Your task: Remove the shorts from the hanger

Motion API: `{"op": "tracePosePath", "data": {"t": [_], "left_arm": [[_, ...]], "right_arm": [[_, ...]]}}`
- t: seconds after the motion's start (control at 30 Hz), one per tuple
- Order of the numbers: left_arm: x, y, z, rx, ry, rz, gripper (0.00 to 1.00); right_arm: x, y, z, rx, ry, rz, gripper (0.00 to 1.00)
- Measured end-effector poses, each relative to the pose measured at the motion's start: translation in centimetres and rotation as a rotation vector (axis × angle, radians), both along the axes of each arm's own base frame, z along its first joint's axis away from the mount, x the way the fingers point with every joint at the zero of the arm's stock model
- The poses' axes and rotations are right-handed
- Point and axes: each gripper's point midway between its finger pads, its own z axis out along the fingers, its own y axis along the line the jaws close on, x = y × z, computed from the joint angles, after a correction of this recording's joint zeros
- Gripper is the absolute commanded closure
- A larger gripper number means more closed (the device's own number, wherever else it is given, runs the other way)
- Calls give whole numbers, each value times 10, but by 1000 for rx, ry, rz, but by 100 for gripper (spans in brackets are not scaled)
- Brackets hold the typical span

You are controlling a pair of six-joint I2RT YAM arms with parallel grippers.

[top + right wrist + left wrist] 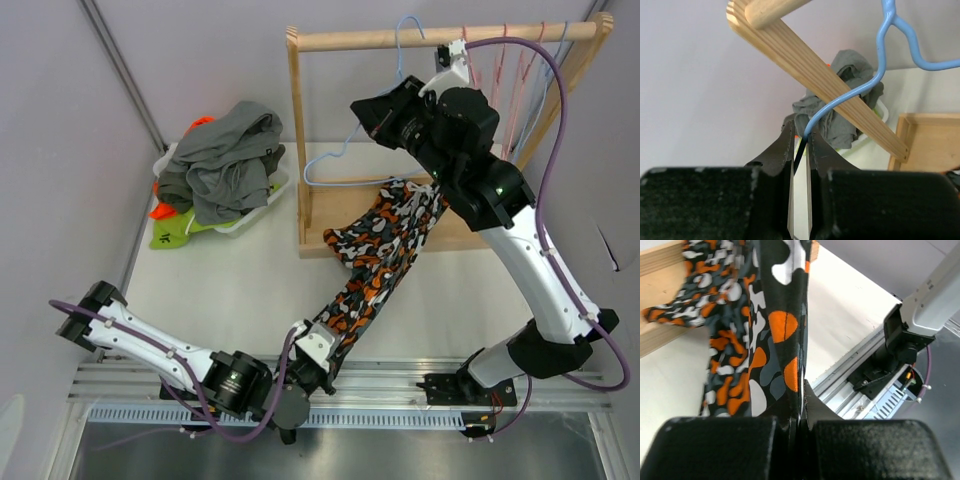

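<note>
The camouflage shorts (375,255) stretch taut from the blue hanger (330,158) on the wooden rack down toward the near table edge. My left gripper (322,350) is shut on their lower end; the left wrist view shows the orange-white-black cloth (775,330) pinched between the jaws of that gripper (802,395). My right gripper (368,118) is shut on the hanger's wire; the right wrist view shows the blue wire (880,60) running into that gripper (801,142). How the shorts hang on the hanger is hidden behind my right arm.
A white bin (262,205) at the left holds grey shorts (225,160), with orange and lime green ones beneath. The wooden rack (296,140) has a top rod with several other hangers (510,60) at its right end. The right arm's base (905,340) stands on the near rail.
</note>
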Motion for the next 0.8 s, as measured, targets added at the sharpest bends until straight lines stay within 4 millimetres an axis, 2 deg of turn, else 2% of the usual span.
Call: {"op": "tracePosePath", "data": {"t": [0.07, 0.17, 0.23, 0.37, 0.6, 0.8], "left_arm": [[5, 1, 3, 0, -5, 19, 100], [27, 4, 10, -2, -9, 85, 100], [46, 7, 13, 7, -23, 137, 100], [88, 20, 19, 36, -57, 248, 100], [166, 45, 39, 47, -88, 419, 100], [225, 64, 55, 54, -93, 525, 100]], "right_arm": [[-3, -2, -2, 23, 9, -1, 100], [-17, -7, -8, 62, 36, 21, 100], [-30, -9, -14, 82, 59, 46, 100], [-73, -2, -18, 146, 98, 174, 100], [-135, 12, 6, 276, 146, 387, 100], [-155, 13, 15, 318, 196, 444, 100]]}}
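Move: My left hand still grips one end of the camouflage shorts, whose middle lies about 18 cm ahead and 12 cm to its right. From that hand the basket under the grey pile is some 42 cm ahead, 26 cm left and 18 cm below, and the wooden tray of the rack 38 cm ahead, 20 cm right, equally low. My right hand holds the blue hanger; the other hangers on the rail lie 10 cm ahead, 28 cm right and 10 cm up from it. I sweep my left hand, shut on the shorts, some 22 cm forward towards the basket and the rack, drifting a little left and up while the wrist turns about 30 degrees counter-clockwise. Meanwhile my right hand keeps its pinch on the blue hanger and draws it back about 15 cm, away from the rail, turning left and rolling as it goes. ##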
